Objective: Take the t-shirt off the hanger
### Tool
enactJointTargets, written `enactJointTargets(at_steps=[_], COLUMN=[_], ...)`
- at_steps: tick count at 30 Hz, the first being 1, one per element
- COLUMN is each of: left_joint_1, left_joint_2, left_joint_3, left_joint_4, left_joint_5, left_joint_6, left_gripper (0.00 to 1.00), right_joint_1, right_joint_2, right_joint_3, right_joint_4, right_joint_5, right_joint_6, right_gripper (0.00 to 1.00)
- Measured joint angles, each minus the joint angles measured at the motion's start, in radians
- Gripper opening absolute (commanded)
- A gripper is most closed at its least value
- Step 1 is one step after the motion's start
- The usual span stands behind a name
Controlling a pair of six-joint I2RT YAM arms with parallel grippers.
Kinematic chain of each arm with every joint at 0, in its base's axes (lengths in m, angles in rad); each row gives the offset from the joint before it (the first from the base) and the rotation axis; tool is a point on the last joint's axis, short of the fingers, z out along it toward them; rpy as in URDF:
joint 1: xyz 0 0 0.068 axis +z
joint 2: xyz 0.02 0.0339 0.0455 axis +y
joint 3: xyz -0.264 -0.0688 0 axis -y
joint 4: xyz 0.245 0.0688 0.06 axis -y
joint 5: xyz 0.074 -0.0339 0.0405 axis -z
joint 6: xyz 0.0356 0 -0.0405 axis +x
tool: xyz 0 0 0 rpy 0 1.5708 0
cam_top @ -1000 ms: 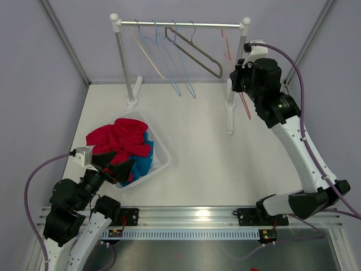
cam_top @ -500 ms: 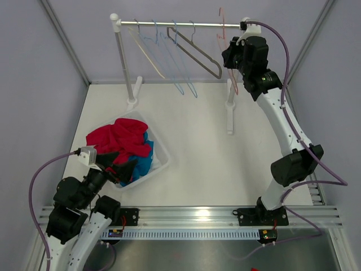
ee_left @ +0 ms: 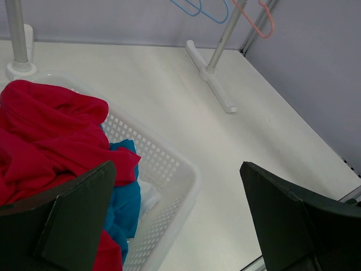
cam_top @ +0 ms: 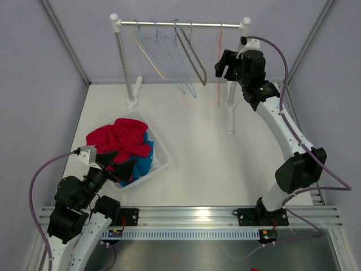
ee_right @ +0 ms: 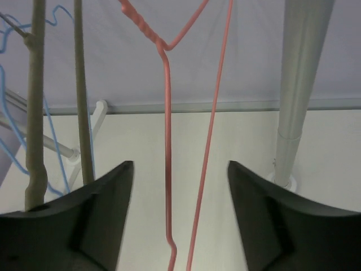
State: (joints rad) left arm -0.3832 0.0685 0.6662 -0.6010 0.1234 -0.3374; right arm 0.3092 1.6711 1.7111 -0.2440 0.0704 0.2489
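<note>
A red t-shirt [cam_top: 121, 137] lies crumpled in a white basket [cam_top: 162, 157] on top of a blue cloth [cam_top: 145, 158]. It also shows in the left wrist view [ee_left: 51, 135]. A bare red wire hanger [cam_top: 220, 62] hangs on the rack rod [cam_top: 169, 23] near the right post. My right gripper [cam_top: 224, 68] is open just behind it. In the right wrist view the hanger's two wires [ee_right: 167, 141] run between the spread fingers without touching them. My left gripper [cam_top: 121, 162] is open and empty over the basket's near corner [ee_left: 189, 172].
Blue hangers [cam_top: 181, 70], an olive hanger [cam_top: 192, 56] and a beige hanger [cam_top: 148, 53] hang bare on the rod. The rack's right post [cam_top: 230, 107] stands close to my right gripper. White walls enclose the table.
The red hanger went from low beside the right post, up over the rod, and now hangs on it. My right gripper moved left with it. The left arm barely moved.
</note>
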Motion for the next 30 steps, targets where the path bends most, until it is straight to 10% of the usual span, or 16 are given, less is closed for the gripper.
enactJointTargets(at_steps=[4, 19, 30], left_joint_1=[0.011, 0.016, 0.016], left_joint_2=[0.002, 0.041, 0.04], left_joint_3=[0.0, -0.002, -0.002], left_joint_4=[0.001, 0.002, 0.002], left_joint_5=[0.0, -0.001, -0.015], left_joint_6=[0.0, 0.0, -0.001], left_gripper=[0.99, 0.99, 0.99], right_joint_1=[-0.002, -0.004, -0.005], right_joint_2=[-0.153, -1.214, -1.67], right_joint_3=[-0.108, -0.975, -1.061], right_joint_4=[0.012, 0.044, -0.205], right_joint_5=[-0.003, -0.029, 0.006], right_joint_6=[0.018, 0.224, 0.28], right_gripper=[1.0, 1.0, 0.99])
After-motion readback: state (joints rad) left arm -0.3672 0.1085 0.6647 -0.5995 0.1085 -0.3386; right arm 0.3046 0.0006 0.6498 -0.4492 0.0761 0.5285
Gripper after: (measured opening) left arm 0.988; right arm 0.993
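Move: The pink hanger hangs from the rail and passes between the right hand's part-open fingers, its middle about 4 cm ahead, on the hand's line left to right, and some 4 cm below. Its bar on the rail is about 6 cm ahead, straight in line and 10 cm up. The dark hanger is about 8 cm left and 4 cm ahead, the right post 7 cm right and 6 cm ahead. From the left hand the pink hanger lies roughly 38 cm ahead, 32 cm right and a little higher. The pink hanger is left on the rail: the right fingers, already parting around it, open fully while the hand pulls back fast towards its own base, some 35 cm, with about 10 cm to the right. It arcs up about 4 cm at first, then sinks past its starting height, rolling left side up some 25 degrees and tipping the fingertips up. ##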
